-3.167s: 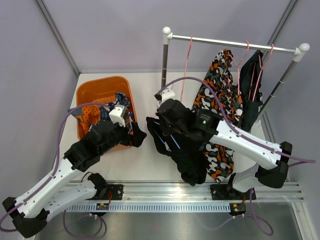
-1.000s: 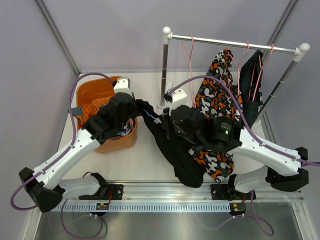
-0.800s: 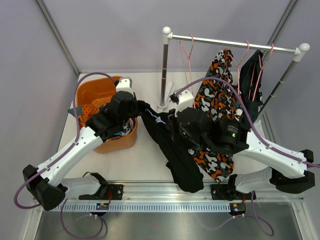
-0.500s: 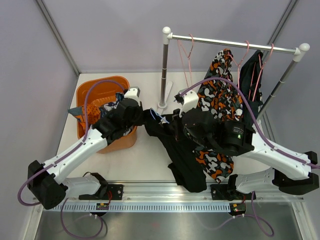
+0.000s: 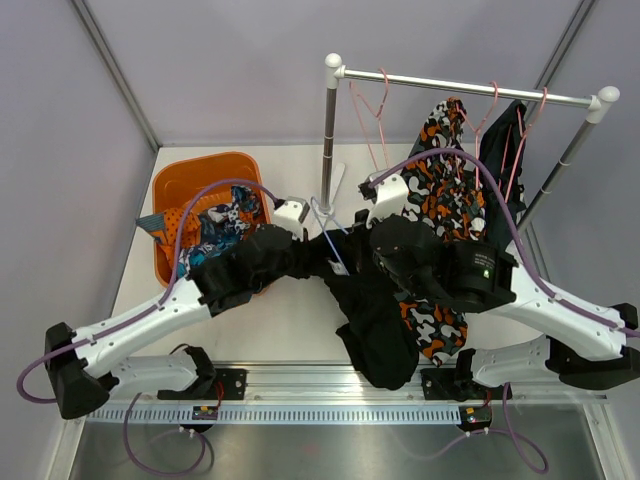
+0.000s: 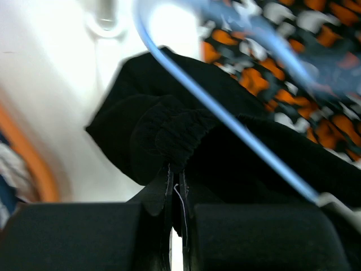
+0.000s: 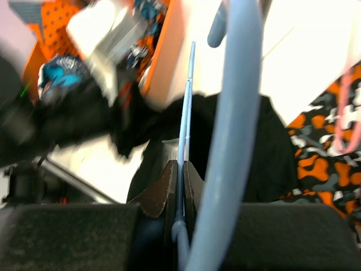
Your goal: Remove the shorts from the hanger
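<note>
The plain black shorts [image 5: 375, 320] hang in a bunch over the table's middle, still on a light-blue hanger [image 5: 328, 228]. My left gripper [image 5: 316, 250] is shut on their gathered waistband [image 6: 172, 132]. Just to its right my right gripper [image 5: 350, 240] is shut on the thin hanger wire [image 7: 186, 107], with black cloth [image 7: 265, 152] behind it. The camouflage shorts [image 5: 440, 190] and the dark navy shorts [image 5: 502, 150] hang on pink hangers from the rail. The teal and orange patterned shorts [image 5: 215, 235] lie in the basket.
An orange basket [image 5: 190, 180] stands at the back left. The clothes rail [image 5: 460, 88] spans the back right on two posts, the left post [image 5: 329, 140] close behind both grippers. An empty pink hanger [image 5: 372, 115] hangs near the rail's left end.
My left gripper has swung from the basket's edge rightward and nearer, now holding the black shorts. My right gripper has shifted a little right with the hanger. The cloth between them has bunched up.
</note>
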`<state>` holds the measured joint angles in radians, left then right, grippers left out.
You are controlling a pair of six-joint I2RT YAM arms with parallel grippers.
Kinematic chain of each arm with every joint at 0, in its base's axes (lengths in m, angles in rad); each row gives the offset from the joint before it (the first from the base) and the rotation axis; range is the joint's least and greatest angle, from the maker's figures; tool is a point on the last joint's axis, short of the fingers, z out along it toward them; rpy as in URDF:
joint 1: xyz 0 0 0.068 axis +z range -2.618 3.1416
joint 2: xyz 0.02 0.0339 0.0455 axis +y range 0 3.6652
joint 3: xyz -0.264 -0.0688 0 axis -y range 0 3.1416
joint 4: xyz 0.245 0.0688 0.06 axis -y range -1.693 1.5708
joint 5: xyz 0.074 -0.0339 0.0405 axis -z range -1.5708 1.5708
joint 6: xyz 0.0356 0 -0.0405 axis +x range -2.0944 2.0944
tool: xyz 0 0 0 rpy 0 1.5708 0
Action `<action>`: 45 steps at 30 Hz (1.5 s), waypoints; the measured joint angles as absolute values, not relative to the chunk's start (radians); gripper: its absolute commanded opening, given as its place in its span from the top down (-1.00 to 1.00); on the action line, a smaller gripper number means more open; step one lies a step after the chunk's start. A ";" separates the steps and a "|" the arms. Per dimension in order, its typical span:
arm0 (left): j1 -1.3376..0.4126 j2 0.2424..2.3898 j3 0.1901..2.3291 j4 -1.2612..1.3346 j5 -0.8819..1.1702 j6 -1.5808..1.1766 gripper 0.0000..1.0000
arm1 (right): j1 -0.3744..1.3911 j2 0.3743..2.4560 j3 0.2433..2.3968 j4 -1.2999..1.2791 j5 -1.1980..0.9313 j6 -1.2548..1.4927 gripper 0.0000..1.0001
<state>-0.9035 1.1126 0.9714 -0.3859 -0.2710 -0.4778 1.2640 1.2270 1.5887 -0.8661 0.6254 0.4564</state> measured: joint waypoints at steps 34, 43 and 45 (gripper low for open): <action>-1.671 1.050 1.325 -0.427 -0.665 0.072 1.00 | 0.940 1.186 1.720 -0.793 0.748 0.292 1.00; -1.435 1.287 2.060 -0.502 -0.788 0.293 1.00 | 0.939 0.982 1.692 -0.844 0.693 0.358 1.00; -1.373 1.341 2.186 -0.433 -0.846 0.396 1.00 | 0.939 0.955 1.665 -0.855 0.680 0.374 1.00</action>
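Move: The left hand already pinches the black shorts at the waist; the orange basket they go into lies about 19 cm ahead of it, 28 cm to its left and 17 cm lower, and the foot of the rack's left post some 29 cm ahead, 6 cm right, 20 cm down. The right hand holds the blue hanger, still partly in the shorts; the camouflage shorts are roughly 14 cm ahead, 22 cm right and 15 cm lower, and the empty pink hanger 24 cm ahead, 2 cm right, 8 cm above. Back some 20 cm, with a lesser drift right and up and a clockwise turn, the left hand draws the shorts away from the blue hanger, then swings forward and left while climbing steeply to about 40 cm above its start, fingers tipping upward. The right hand keeps the hanger, going forward and up, then right and partly back, towards the camouflage shorts. Both grips stay shut. ##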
